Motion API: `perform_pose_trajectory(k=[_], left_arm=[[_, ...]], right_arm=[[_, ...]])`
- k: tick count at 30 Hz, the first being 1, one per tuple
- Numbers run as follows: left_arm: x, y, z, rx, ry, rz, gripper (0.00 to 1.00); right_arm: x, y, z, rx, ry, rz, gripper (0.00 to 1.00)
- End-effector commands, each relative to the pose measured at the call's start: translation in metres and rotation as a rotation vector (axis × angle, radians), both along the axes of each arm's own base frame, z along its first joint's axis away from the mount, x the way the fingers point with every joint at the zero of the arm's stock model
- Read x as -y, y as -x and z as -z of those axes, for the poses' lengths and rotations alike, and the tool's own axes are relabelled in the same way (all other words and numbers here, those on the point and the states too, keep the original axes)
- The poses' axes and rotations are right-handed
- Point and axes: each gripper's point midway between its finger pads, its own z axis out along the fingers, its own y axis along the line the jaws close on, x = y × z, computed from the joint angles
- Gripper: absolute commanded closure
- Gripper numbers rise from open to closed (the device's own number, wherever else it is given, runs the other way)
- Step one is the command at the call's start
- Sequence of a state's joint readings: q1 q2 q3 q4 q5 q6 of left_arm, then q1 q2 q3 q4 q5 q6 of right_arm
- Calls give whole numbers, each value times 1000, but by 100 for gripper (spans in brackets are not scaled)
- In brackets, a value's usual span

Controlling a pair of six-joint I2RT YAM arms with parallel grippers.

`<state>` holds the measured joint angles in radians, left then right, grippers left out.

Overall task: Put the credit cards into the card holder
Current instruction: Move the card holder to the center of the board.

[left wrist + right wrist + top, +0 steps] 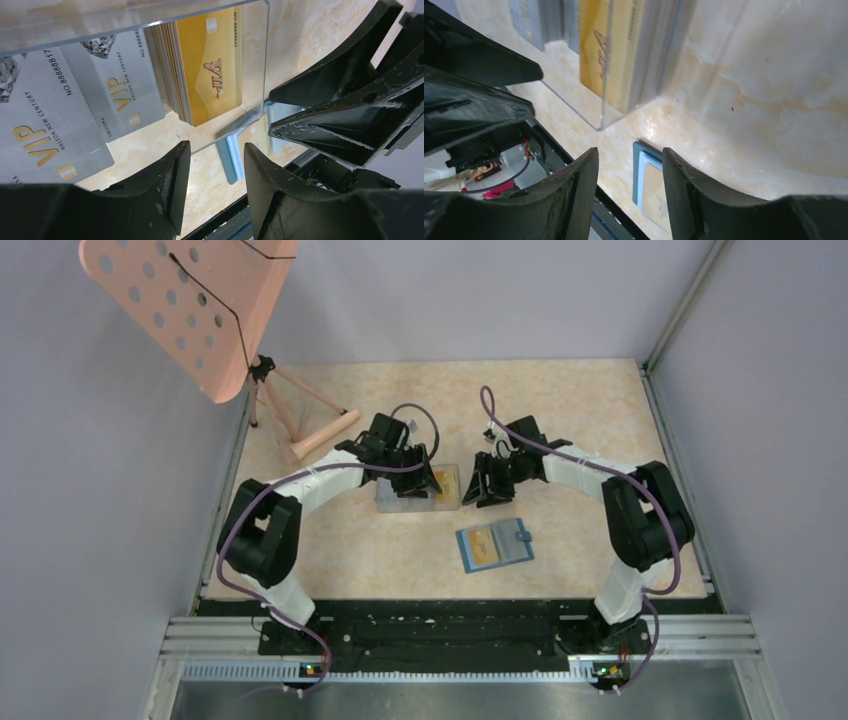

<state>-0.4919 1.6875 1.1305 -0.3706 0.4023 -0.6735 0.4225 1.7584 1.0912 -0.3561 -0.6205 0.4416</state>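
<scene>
A clear plastic box holds the credit cards: a stack fronted by a gold VIP card and silver-grey VIP cards. My left gripper hangs over the box's right part, open with nothing between its fingers. My right gripper is just right of the box, open and empty too, and it shows in the left wrist view. The teal card holder lies open on the table nearer the bases, an orange card in its left half. The right wrist view shows the card holder past its fingers.
A pink perforated board on a tripod stands at the back left. A metal rail runs along the table's near edge. Grey walls close in the left, right and back sides.
</scene>
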Motion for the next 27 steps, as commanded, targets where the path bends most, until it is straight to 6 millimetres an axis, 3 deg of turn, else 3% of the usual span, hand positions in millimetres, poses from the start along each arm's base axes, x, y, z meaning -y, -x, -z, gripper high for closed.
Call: perform_pose_trajectory(k=[1, 8, 15, 21, 27], left_arm=[[10, 0, -5, 7, 26, 48, 52], [26, 12, 1, -16, 33, 87, 54], [33, 21, 3, -22, 31, 108, 55], [33, 19, -10, 18, 42, 110, 54], [27, 10, -36, 88, 60, 88, 50]], right_arm=[[13, 12, -1, 6, 38, -2, 50], [25, 29, 19, -38, 93, -9, 50], [30, 41, 24, -57, 99, -14, 50], [25, 35, 11, -30, 69, -17, 50], [11, 15, -21, 30, 10, -20, 49]])
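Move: The open card holder lies about 10 cm back and 4 cm to the right of the right hand, some 7 cm below it. The clear card box stands about 12 cm to that hand's left and roughly level with it in reach. From the left hand, hovering over the box's right half, the holder is about 11 cm back, 12 cm right and 9 cm down; the box's middle is some 4 cm left. Right hand sweeps some 6 cm back, down and right, nudging card holder; left slides 3 cm right over box. ##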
